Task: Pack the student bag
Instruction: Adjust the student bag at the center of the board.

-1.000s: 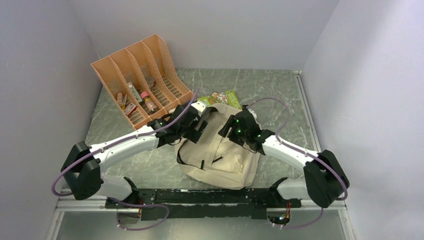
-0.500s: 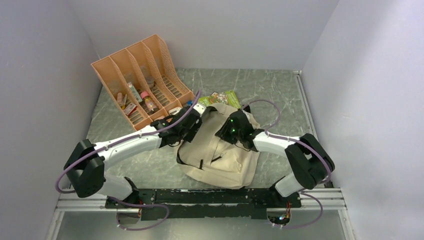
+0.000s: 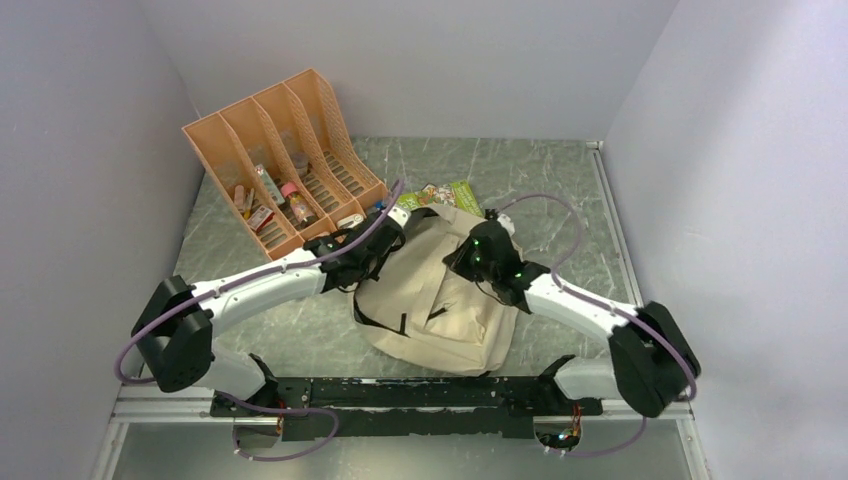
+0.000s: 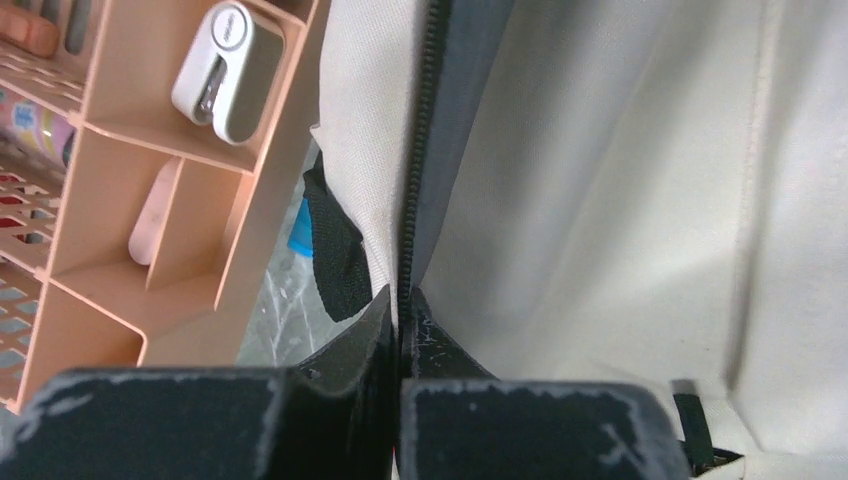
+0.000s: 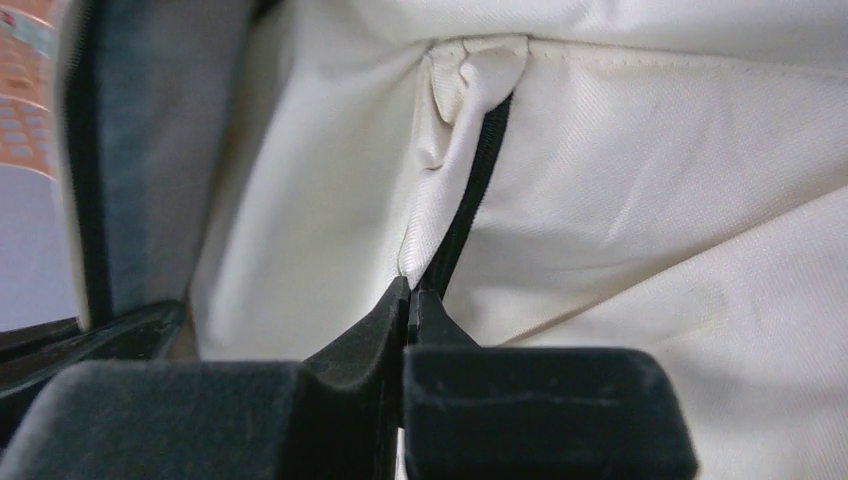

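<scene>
The student bag, cream fabric with black straps, lies in the middle of the table between both arms. My left gripper is at its upper left edge. In the left wrist view the gripper is shut on the bag along its black zipper, beside the grey lining. My right gripper is on the bag's top right. In the right wrist view the gripper is shut on a fold of the bag at a zipper end.
An orange file organizer stands at the back left with small bottles and packets in its slots. A white device lies in one compartment. Green packets lie just behind the bag. Walls close in on the left, right and back.
Both grippers have closed on the bag, the left on its opening edge, the right on a fold of its front panel. The right arm swung in and back out; the bag's top has been pulled and reshaped slightly.
</scene>
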Robot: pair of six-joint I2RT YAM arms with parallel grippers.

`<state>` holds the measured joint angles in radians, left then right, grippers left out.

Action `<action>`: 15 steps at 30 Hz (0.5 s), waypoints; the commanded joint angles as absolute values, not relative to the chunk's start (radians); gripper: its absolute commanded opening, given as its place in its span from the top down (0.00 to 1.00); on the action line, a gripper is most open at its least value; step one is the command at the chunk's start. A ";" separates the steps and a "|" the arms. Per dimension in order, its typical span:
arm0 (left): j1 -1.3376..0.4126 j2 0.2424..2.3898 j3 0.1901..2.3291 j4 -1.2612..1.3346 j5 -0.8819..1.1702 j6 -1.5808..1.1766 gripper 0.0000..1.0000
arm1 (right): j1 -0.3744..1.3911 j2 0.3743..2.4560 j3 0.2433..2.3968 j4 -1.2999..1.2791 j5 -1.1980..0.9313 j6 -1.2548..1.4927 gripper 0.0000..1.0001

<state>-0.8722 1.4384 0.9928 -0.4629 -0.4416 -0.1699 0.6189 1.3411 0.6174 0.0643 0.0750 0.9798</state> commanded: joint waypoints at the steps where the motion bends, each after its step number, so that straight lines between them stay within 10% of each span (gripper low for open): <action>1: -0.877 1.380 1.097 -0.506 -0.411 -0.191 0.95 | 0.615 1.181 0.720 -0.098 0.301 0.890 1.00; 15: -0.905 1.559 1.546 -0.493 -0.069 -0.320 0.95 | 0.520 1.087 1.141 -0.256 0.656 0.501 1.00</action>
<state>-0.8795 1.4712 1.4693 -0.5087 -0.1902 -0.2676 0.5800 1.0576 1.0412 -0.3058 0.5388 0.6525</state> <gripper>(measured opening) 0.060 0.010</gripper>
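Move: Both hands already grip the student bag: the left hand by the zipped rim of its mouth, with the bag's middle about 12 cm to its right, 5 cm back and 7 below; the right hand by a fold at the front pocket, with that middle some 3 cm to its left, 7 back and 4 below. From the left hand, the green book lies about 16 cm ahead, 13 right and 10 below; the peach organizer's middle lies roughly 22 cm ahead, 17 left and 4 below. Keeping their pinches on the rim and the pocket fold, both hands swing the bag quickly upward and to the right, away from the organizer; the left rises about 17 cm and the right about 21, each travelling some 10 cm sideways. The left also rolls, its left side dipping by nearly 30 degrees, while the right eases about 4 cm forward as its fingers tip upward and its wrist turns clockwise. ##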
